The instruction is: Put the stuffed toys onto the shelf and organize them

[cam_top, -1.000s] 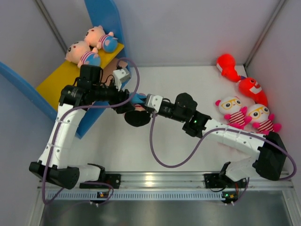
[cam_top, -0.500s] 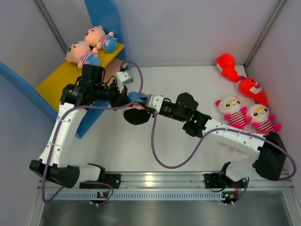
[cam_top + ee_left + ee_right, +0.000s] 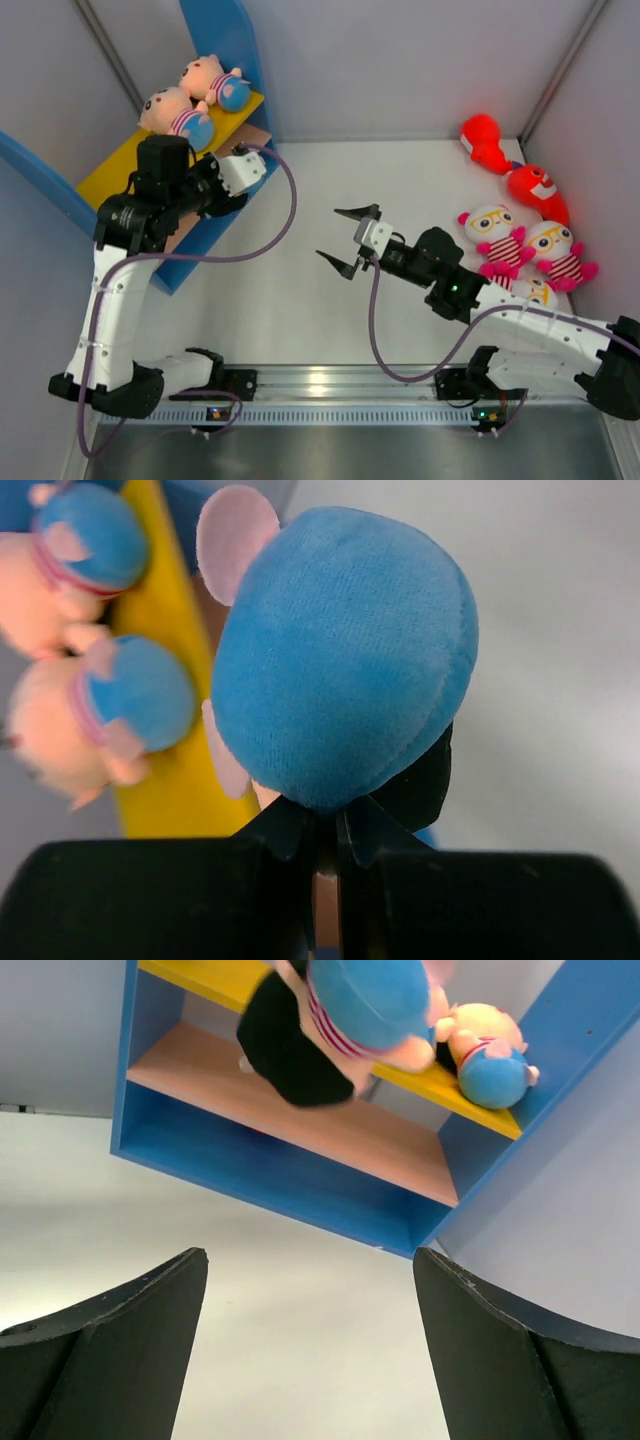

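Observation:
My left gripper is shut on the blue pants of a peach doll and holds it in front of the shelf's yellow upper board. In the top view my left wrist hides that doll. The right wrist view shows the held doll hanging by the left gripper. Two more dolls lie on the yellow board. My right gripper stands open and empty over mid-table. Two red creatures and three owls lie at the right.
The shelf lies tilted at the back left, with a blue side panel rising by the back wall. Grey walls close in the left, back and right sides. A purple cable loops from the left wrist. The tan lower board carries nothing.
The left gripper shut on the doll and carried it left to the shelf. The right gripper let go of it, opened wide and drew back to the right.

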`<state>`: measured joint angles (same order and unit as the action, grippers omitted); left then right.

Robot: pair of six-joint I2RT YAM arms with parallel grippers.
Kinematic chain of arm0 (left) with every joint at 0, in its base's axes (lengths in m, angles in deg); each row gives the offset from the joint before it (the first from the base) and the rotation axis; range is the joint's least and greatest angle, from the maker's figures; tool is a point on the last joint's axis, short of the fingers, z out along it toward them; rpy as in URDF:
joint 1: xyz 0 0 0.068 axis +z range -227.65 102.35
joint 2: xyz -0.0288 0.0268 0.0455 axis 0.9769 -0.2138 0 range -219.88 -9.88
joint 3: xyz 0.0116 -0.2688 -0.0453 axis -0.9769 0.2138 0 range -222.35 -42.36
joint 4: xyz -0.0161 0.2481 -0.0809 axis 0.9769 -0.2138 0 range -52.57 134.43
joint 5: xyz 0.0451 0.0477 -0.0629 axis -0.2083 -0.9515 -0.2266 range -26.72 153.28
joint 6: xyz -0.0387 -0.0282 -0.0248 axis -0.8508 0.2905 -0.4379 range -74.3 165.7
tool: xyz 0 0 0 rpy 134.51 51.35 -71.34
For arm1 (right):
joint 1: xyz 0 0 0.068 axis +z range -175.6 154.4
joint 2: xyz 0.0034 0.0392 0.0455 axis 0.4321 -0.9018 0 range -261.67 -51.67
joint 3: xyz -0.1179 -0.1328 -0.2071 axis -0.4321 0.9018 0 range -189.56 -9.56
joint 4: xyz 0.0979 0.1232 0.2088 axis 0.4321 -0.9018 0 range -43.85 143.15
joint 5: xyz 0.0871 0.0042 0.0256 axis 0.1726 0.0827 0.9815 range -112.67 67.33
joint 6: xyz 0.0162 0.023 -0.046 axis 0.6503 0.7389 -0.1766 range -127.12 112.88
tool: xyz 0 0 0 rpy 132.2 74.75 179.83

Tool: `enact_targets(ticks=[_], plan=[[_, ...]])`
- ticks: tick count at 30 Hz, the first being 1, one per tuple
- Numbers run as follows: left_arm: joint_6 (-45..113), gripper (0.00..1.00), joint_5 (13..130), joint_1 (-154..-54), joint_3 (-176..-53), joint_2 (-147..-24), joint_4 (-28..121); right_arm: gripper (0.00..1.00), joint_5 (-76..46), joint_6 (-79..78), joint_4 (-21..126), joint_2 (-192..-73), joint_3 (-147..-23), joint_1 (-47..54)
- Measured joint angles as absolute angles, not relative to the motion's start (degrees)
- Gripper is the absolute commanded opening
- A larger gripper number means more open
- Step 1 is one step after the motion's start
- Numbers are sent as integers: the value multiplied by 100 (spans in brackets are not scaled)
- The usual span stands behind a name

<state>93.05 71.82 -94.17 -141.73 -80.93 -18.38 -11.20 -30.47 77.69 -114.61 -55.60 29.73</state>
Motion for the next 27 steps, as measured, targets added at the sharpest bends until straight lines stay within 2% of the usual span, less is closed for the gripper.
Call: enact_targets(ticks=[8, 13, 17, 20, 23, 27], plan=[[11266, 0, 5278, -9414, -14210, -7457, -1630, 84, -1367, -3038, 7819, -10711, -5007, 2901], [12582, 0, 4303, -9364, -13545, -7396, -856, 84, -1332, -2925, 7926, -10692, -4672, 2744], [13369, 0, 4244, -8969, -13331, -7704, -268, 84, -1197, -2750, 8175, -10689, -4401, 2578], [13852, 0, 4450, -8271, -13041, -7890, 346, 84, -1096, -2643, 8272, -10683, -4318, 2438], [14123, 0, 4638, -7609, -12914, -8137, 639, 84, -1007, -2564, 8387, -10657, -4261, 2311], [14289, 0, 4950, -7257, -12715, -8222, 855, 83, -924, -2499, 8420, -10526, -4176, 2145]])
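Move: On the yellow top board, the free end nearer the bases is where the left hand takes its black-haired toy: about 24 cm to its left, 9 cm ahead and roughly 3 cm lower. The nearer shelf toy sits some 17 cm ahead and 14 cm left, the farther one about 27 cm ahead and 6 cm left, both also slightly lower. From the right hand, that free end lies roughly 46 cm left and 18 cm ahead, about level. Swinging about 20 cm to the left onto the free end of the yellow board, the left hand keeps its pinch on the toy's blue body; it first rises some 6 cm, then heads forward about 7 cm while sinking 4 cm, rolling its left side up by some 50 degrees. The right hand, already empty and wide open, backs off right about 6 cm and dips. ##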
